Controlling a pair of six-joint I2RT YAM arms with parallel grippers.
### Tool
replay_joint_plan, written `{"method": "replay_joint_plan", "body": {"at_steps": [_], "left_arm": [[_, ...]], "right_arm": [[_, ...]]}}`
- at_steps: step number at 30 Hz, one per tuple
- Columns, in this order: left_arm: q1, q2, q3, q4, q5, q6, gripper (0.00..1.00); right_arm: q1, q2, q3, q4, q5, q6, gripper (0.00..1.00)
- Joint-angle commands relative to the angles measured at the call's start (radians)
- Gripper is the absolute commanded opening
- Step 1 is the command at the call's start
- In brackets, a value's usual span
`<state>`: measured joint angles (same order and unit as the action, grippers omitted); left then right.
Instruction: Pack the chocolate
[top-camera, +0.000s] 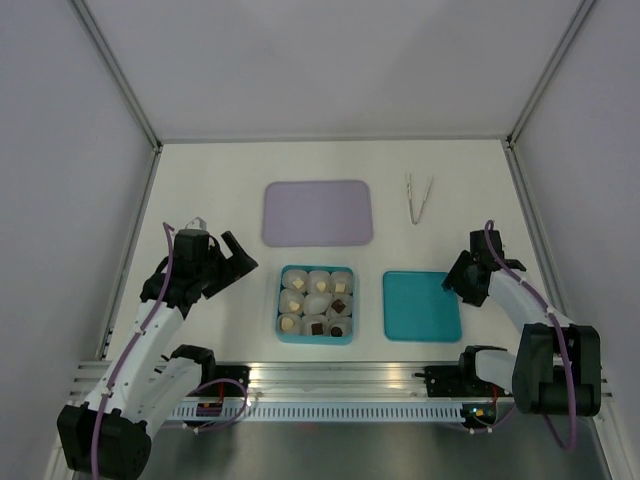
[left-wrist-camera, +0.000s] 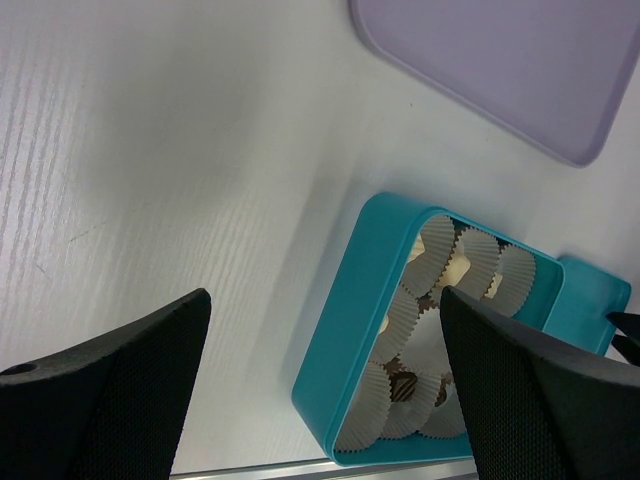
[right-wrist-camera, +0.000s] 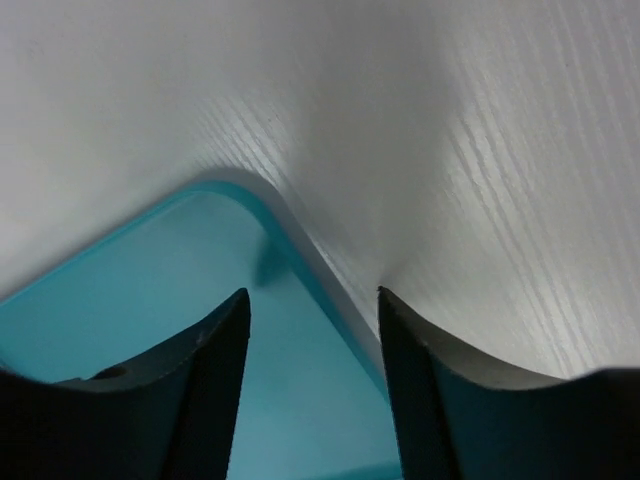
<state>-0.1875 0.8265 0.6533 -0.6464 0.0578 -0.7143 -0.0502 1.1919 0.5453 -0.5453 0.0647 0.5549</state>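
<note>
The chocolate (top-camera: 317, 327) lies in white paper cups inside a teal box (top-camera: 281, 305) at the table's middle front: several cream pieces and a few dark ones. In the left wrist view a dark striped chocolate (left-wrist-camera: 403, 386) and a cream one (left-wrist-camera: 458, 268) show in the box (left-wrist-camera: 350, 320). My left gripper (top-camera: 237, 262) (left-wrist-camera: 325, 294) hangs open just left of the box, holding nothing. My right gripper (top-camera: 460, 283) (right-wrist-camera: 311, 292) straddles the far right rim of the flat teal lid (top-camera: 420, 305) (right-wrist-camera: 150, 330), one finger over the lid, the other over the table, jaws apart.
A flat lavender tray (top-camera: 317, 212) lies behind the box. Metal tongs (top-camera: 418, 198) rest at the back right. White walls close in the table on three sides, and an aluminium rail (top-camera: 330, 375) runs along the front edge.
</note>
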Motion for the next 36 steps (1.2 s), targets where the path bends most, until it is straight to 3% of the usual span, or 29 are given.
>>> {"method": "replay_joint_plan", "body": {"at_steps": [1,3,4,6,10,19,28,32,36], "left_arm": [[-0.003,-0.015,-0.001,0.031,0.028,0.036,1.0],[-0.003,-0.017,-0.001,0.031,0.028,0.036,1.0],[-0.003,-0.017,-0.001,0.031,0.028,0.036,0.99],[-0.003,-0.015,-0.003,0.031,0.027,0.036,1.0],[-0.003,-0.013,-0.001,0.031,0.022,0.035,0.99],[-0.003,-0.021,0.034,0.048,0.132,0.055,1.0],[-0.006,0.002,0.025,0.237,0.485,0.036,1.0],[-0.084,0.043,0.037,0.373,0.608,0.023,1.0],[-0.233,0.132,0.095,0.454,0.554,0.041,1.0]], "right_arm": [[-0.002,0.06,-0.041,0.065,-0.097,0.005,0.57],[-0.002,0.066,-0.039,0.073,-0.109,0.002,0.49],[0.0,0.061,-0.041,0.07,-0.105,0.003,0.38],[-0.002,0.034,-0.041,0.064,-0.105,-0.007,0.31],[0.0,-0.012,-0.048,0.057,-0.118,-0.013,0.01],[-0.002,-0.146,0.024,-0.036,-0.109,-0.029,0.0],[0.001,-0.35,0.191,-0.114,-0.189,-0.093,0.0],[0.009,-0.361,0.255,-0.108,-0.301,-0.113,0.0],[0.05,-0.353,0.327,-0.105,-0.342,-0.125,0.0]]}}
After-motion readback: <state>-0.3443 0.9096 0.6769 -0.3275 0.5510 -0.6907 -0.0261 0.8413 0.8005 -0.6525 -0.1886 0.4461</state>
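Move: Already down at rim height, the right hand has the teal lid's right rim between its part-open fingers, near the far corner; the lid's middle is about 10 cm left and 6 cm back. The box is some 41 cm left and 6 cm back; the tongs are about 26 cm ahead and 11 cm left. From the left hand, the lid is about 51 cm right, 11 cm back and 11 cm lower; the box is some 20 cm right, 11 cm back and 9 cm lower. Edging a centimetre or two left, the right hand shuts on the lid's right rim near its far corner and pinches it, then lifts about 16 cm, drifting slightly forward and left while its fingers tip up some 30 degrees to point more forward. The left hand, fingers open, swings about 12 cm right and 6 cm up towards the box and lid, rolling and turning clockwise. ##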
